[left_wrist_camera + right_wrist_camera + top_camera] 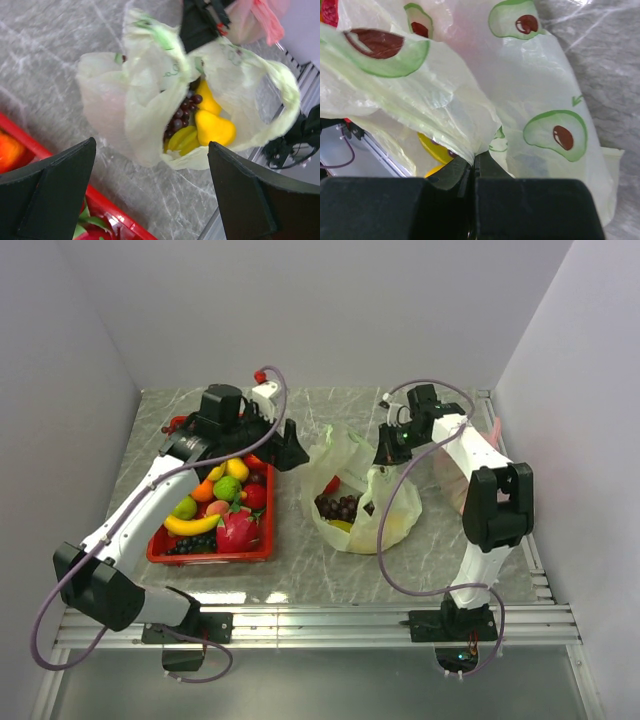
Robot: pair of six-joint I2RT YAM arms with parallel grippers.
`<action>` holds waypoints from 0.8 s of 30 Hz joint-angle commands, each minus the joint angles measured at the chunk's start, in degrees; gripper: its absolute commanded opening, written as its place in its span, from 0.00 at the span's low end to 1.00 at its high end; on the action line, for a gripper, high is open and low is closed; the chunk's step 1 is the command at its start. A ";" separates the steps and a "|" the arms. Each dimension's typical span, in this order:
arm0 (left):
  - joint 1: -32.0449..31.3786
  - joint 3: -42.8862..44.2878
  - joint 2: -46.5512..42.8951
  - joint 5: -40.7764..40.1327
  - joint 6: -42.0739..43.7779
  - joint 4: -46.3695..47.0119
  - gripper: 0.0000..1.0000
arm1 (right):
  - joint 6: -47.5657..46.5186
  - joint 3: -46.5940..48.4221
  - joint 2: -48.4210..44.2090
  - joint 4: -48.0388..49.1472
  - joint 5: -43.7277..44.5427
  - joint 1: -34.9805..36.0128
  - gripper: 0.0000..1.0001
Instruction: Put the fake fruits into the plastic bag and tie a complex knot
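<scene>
The pale-green avocado-print plastic bag point(362, 498) lies open mid-table, holding purple grapes point(338, 507) and yellow fruits point(214, 127). My right gripper point(388, 453) is shut on the bag's right rim point(470, 145) and holds it up. My left gripper point(290, 452) is open and empty, between the bag and the red basket point(215, 556). The basket holds a banana point(192, 525), dragon fruit point(238, 530), lime point(227, 488), red apple point(254, 496) and an orange point(203, 491). In the left wrist view the bag point(150, 100) lies beyond my open fingers point(55, 195).
A pink bag point(257, 20) lies behind the right arm near the right wall. The aluminium rail point(320, 625) runs along the near table edge. Grey walls close in the table on three sides.
</scene>
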 commanded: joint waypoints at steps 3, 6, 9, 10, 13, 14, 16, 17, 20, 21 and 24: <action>6.12 -0.72 0.31 3.83 -5.07 0.30 0.99 | 0.87 2.82 -0.48 1.56 0.08 1.25 0.00; 10.34 0.15 1.80 5.06 -6.74 -1.28 0.99 | 0.44 3.43 -0.66 0.87 1.13 1.34 0.02; 14.56 2.09 3.47 6.64 -6.83 -3.30 0.99 | -0.18 3.08 -2.32 0.69 3.32 1.25 0.04; 16.14 3.66 4.00 6.91 -6.14 -4.00 0.99 | -0.27 2.91 -2.77 0.69 3.85 1.08 0.05; 17.82 8.57 6.72 8.13 -1.68 -8.48 0.99 | -1.15 3.52 -3.82 -0.80 5.09 0.72 0.18; 17.82 9.81 7.17 9.36 0.27 -10.14 0.99 | -1.32 3.26 -4.35 -1.07 5.78 0.46 0.28; 16.95 9.48 4.99 12.09 3.69 -8.59 1.00 | -1.59 2.47 -6.37 -0.98 6.58 -0.33 0.55; 16.42 8.87 3.84 13.40 5.28 -7.45 0.99 | -2.20 2.47 -7.24 -1.16 7.02 -0.68 0.58; 11.16 8.33 0.50 15.53 14.85 -6.11 0.99 | -3.60 4.22 -11.19 -3.00 7.46 -2.35 0.64; 9.23 8.51 -0.03 16.39 17.31 -7.42 0.99 | -3.87 4.75 -12.08 -4.14 7.55 -2.79 0.68; 0.36 9.82 -1.27 16.75 27.51 -11.03 0.99 | -4.93 5.72 -15.68 -5.29 8.07 -4.11 0.73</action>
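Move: The right hand still pinches the plastic bag's right rim between shut fingers, with the dark grapes inside about 6 cm back, 9 cm left and 10 cm below. From the open, empty left hand the bag's middle lies roughly 14 cm right, level fore and aft, and 20 cm below. The fruit crate's middle is some 20 cm to that hand's left, 4 cm ahead and 22 cm down. Left and forward swings the left hand, open and empty, some 11 cm away from the bag towards the crate while yawing counter-clockwise, then it sharply reverses, coming nearly all the way back as the yaw unwinds. Meanwhile the right hand almost holds its place, opens wide to let go of the rim, then rises about 6 cm and draws off right, fingers tipping upward. ##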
